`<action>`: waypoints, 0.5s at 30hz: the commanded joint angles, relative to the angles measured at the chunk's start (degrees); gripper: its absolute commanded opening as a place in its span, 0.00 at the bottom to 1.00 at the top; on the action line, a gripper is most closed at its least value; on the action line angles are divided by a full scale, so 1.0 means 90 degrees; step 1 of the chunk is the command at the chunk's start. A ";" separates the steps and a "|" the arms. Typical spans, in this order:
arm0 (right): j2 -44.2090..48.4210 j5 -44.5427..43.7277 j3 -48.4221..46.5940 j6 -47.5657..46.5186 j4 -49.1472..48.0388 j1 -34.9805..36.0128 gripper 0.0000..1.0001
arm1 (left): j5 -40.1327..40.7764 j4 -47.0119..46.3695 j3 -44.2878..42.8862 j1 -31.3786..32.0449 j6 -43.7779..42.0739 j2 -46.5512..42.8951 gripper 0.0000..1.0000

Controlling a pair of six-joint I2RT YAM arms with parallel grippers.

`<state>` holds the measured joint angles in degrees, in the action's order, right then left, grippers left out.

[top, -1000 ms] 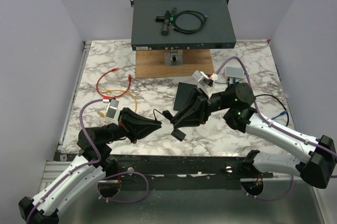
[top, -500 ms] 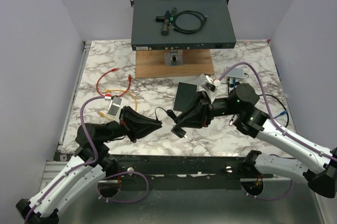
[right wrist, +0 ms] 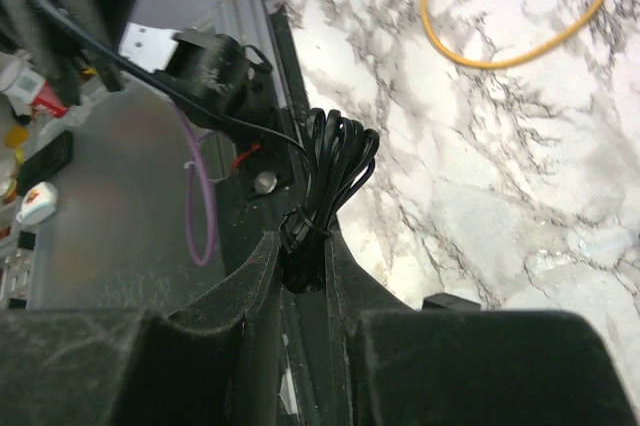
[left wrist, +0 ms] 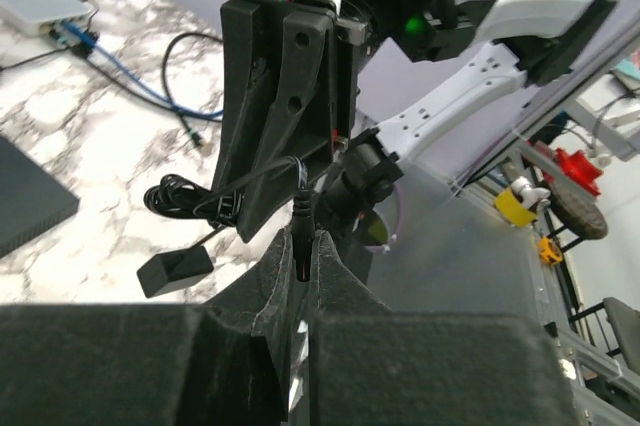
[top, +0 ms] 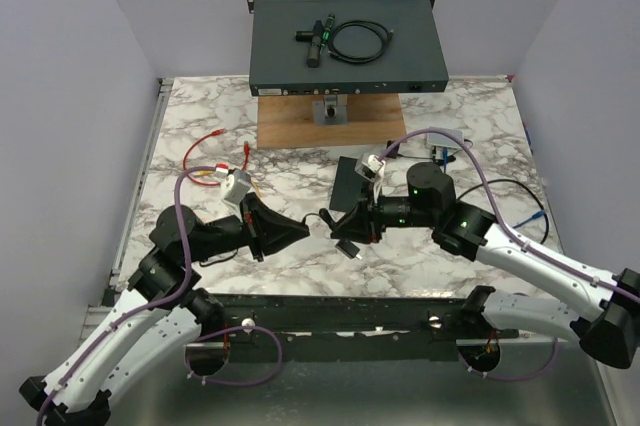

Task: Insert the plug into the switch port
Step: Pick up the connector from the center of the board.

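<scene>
The switch (top: 400,46) is a dark flat box on a wooden board at the back, with its ports (top: 330,92) along the front face. My left gripper (top: 303,227) is shut on the thin black plug (left wrist: 301,233), which sticks out between its tips. My right gripper (top: 333,225) faces it a few centimetres away and is shut on the tied bundle of black cable (right wrist: 332,168). The cable's black adapter block (top: 350,249) hangs just below the right gripper. Both grippers hover above the marble table's front middle, far from the switch.
A flat black box (top: 350,178) lies behind the right gripper. Red cable (top: 205,151) and yellow cable (right wrist: 500,46) lie at left. A small grey box (top: 447,150) with a blue cable (top: 537,216) sits at right. A coiled cable (top: 360,43) rests on the switch.
The right arm has swung left and lower, bringing its wrist nearer the table's middle. The left arm's wrist has lifted and shifted back. Both grips stay shut, tips still close together.
</scene>
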<state>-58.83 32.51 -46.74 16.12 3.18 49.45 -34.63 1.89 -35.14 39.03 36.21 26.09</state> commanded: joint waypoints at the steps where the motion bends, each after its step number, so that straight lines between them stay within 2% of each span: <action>1: -0.0346 -0.0722 0.0105 -0.0073 0.0372 0.0033 0.04 | 0.0082 0.1069 -0.0703 0.0000 -0.0587 0.0507 0.00; 5: -0.0605 -0.0774 0.0121 -0.0009 0.0420 0.0033 0.13 | 0.0067 0.1653 -0.1040 0.0007 -0.0839 0.1048 0.00; 10: -0.0454 -0.1127 0.0063 -0.0053 0.0692 0.0038 0.33 | 0.0208 0.2295 -0.1335 0.0005 -0.1041 0.1350 0.00; 15: -0.0295 -0.1756 -0.0441 -0.0289 0.1468 0.0033 0.44 | 0.0566 0.3167 -0.1752 0.0001 -0.1525 0.1574 0.00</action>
<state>-63.02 22.94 -46.72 15.66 9.56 49.56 -32.84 22.81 -46.78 39.03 27.38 39.40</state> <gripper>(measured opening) 0.410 0.033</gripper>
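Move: The right fingers hold the coiled cable bundle, with the adapter dangling about 5 cm below them, 1 cm back and 2 cm to the right. The bare table they are heading for lies about 15 cm below, 1 cm back and level sideways; the black box's middle is roughly 18 cm ahead of the hand, 4 cm right, at table height. The left hand grips the connector, and the bundle lies about 5 cm ahead, 5 cm right and 5 cm below that hand. The right hand sinks about 5 cm towards the bare table while easing some 2 cm forward, then opens its fingers partway and lets go of the cable bundle, starting to draw off to the right. Alongside, the left hand lowers about 4 cm and goes a little forward, its rightward-pointing fingers dipping some 15 to 20 degrees, and keeps its closed grip on the connector. ##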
